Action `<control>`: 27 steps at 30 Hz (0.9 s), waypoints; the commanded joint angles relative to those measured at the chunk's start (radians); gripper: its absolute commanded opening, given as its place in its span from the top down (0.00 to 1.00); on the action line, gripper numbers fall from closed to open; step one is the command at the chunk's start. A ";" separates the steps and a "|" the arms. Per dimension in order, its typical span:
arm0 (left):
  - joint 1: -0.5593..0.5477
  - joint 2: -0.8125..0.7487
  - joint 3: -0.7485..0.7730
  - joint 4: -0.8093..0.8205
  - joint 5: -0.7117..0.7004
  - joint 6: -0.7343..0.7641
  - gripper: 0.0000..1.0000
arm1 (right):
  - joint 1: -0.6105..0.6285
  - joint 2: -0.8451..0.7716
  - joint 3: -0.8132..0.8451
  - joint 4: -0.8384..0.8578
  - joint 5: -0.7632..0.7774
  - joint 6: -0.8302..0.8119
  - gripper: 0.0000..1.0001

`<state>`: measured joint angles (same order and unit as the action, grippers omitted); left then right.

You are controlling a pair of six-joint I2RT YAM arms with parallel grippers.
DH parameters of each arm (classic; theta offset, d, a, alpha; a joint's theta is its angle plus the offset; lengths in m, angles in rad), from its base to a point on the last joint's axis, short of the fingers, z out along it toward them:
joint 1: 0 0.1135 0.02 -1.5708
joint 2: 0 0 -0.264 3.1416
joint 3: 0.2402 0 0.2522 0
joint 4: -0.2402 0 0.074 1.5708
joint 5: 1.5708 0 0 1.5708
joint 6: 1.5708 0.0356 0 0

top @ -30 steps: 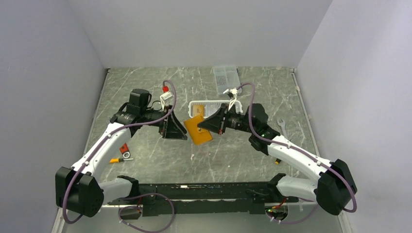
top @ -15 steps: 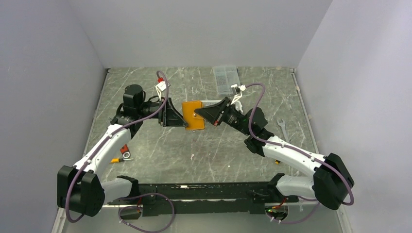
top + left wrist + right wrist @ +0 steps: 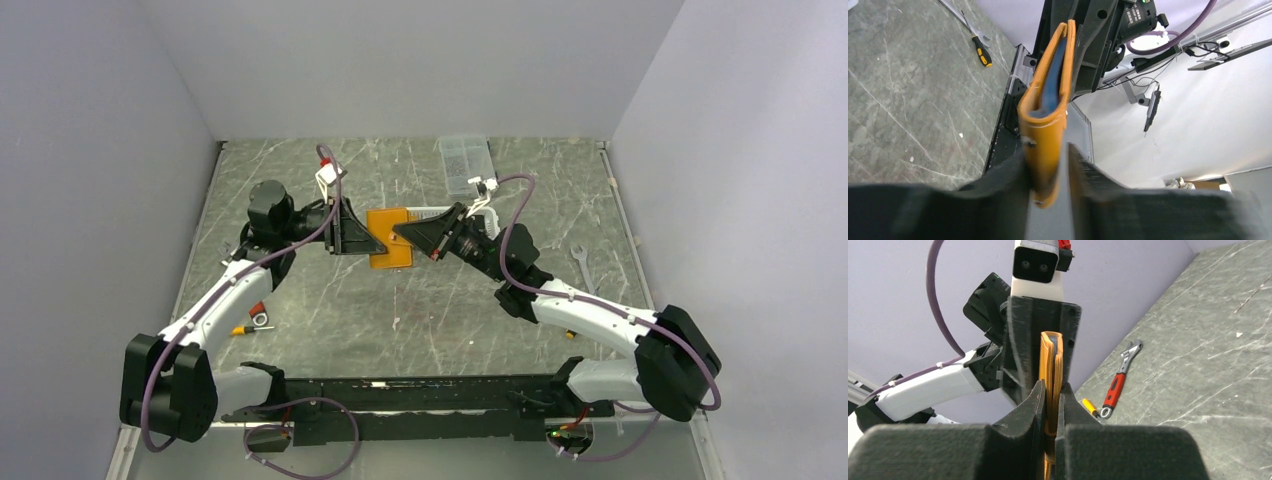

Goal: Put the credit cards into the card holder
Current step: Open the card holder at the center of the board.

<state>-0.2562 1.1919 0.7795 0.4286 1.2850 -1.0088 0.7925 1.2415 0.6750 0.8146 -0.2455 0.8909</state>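
Observation:
The orange card holder (image 3: 390,238) hangs in the air over the table's middle, folded nearly shut and held on edge. My right gripper (image 3: 405,232) is shut on its right side, both pads pressed on the orange flaps (image 3: 1050,365). From the left, my left gripper (image 3: 368,243) straddles the card holder's other end (image 3: 1048,130). One finger touches it and a gap remains at the other finger, so this gripper is open. A blue layer (image 3: 1051,85) shows between the flaps; I cannot tell whether it is lining or a card. No loose credit cards are in view.
A clear compartment box (image 3: 465,165) lies at the back. A white basket (image 3: 432,213) sits behind the card holder, mostly hidden. A red-handled wrench (image 3: 257,312) and a yellow tool (image 3: 236,330) lie at the left, a steel spanner (image 3: 581,262) at the right.
The right gripper has carried the card holder up and toward the back. The left gripper has come onto its left end and its jaws have narrowed around it.

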 commanded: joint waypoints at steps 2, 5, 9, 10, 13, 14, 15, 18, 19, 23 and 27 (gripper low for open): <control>0.011 -0.016 0.028 0.028 -0.012 0.018 0.82 | 0.011 -0.009 0.021 -0.006 0.039 -0.027 1.00; 0.023 -0.022 0.067 -0.188 -0.037 0.144 0.98 | 0.010 -0.013 0.059 -0.109 0.043 -0.053 0.92; 0.037 -0.030 0.123 -0.406 -0.093 0.280 1.00 | -0.005 -0.050 0.125 -0.346 0.112 -0.141 0.47; 0.039 -0.031 0.132 -0.439 -0.106 0.293 1.00 | -0.004 -0.069 0.149 -0.420 0.150 -0.187 0.41; 0.040 -0.025 0.160 -0.549 -0.157 0.329 1.00 | -0.003 -0.120 0.224 -0.606 0.251 -0.332 0.34; 0.040 -0.022 0.163 -0.568 -0.169 0.334 1.00 | 0.006 -0.129 0.248 -0.658 0.290 -0.389 0.34; 0.040 -0.020 0.164 -0.583 -0.179 0.336 1.00 | 0.022 -0.134 0.273 -0.704 0.329 -0.445 0.33; 0.040 -0.016 0.161 -0.625 -0.226 0.334 1.00 | 0.107 -0.132 0.325 -0.787 0.463 -0.614 0.32; 0.041 -0.014 0.159 -0.643 -0.242 0.335 1.00 | 0.142 -0.128 0.332 -0.788 0.511 -0.670 0.32; 0.044 -0.010 0.148 -0.681 -0.281 0.336 1.00 | 0.306 -0.089 0.330 -0.744 0.664 -0.947 0.34; 0.049 -0.002 0.145 -0.680 -0.277 0.325 1.00 | 0.382 -0.057 0.300 -0.679 0.731 -1.140 0.34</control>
<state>-0.2157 1.1931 0.9054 -0.2375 1.0264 -0.6922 1.1259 1.1587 0.9890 0.1020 0.3328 0.0463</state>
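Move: Between the two grippers hangs the folded card holder, in the right fingers' pinch. Its middle lies about 2 cm ahead and 2 cm to the right of the left hand, and roughly 2 cm back and 2 cm left of the right hand, level with both. From the left hand, the white card tray lies some 13 cm ahead, 11 right and 23 below; the clear box is about 26 ahead, 17 right and 22 below. Taking over the card holder, the left fingers shut on its near left part, then carry it about 5 cm down and 3 cm forward while the wrist tilts some 20 degrees. The right fingers then open wide and let go, the hand swinging forward, right and down, then back up and rearwards to near its start, rolling about 50 degrees. ##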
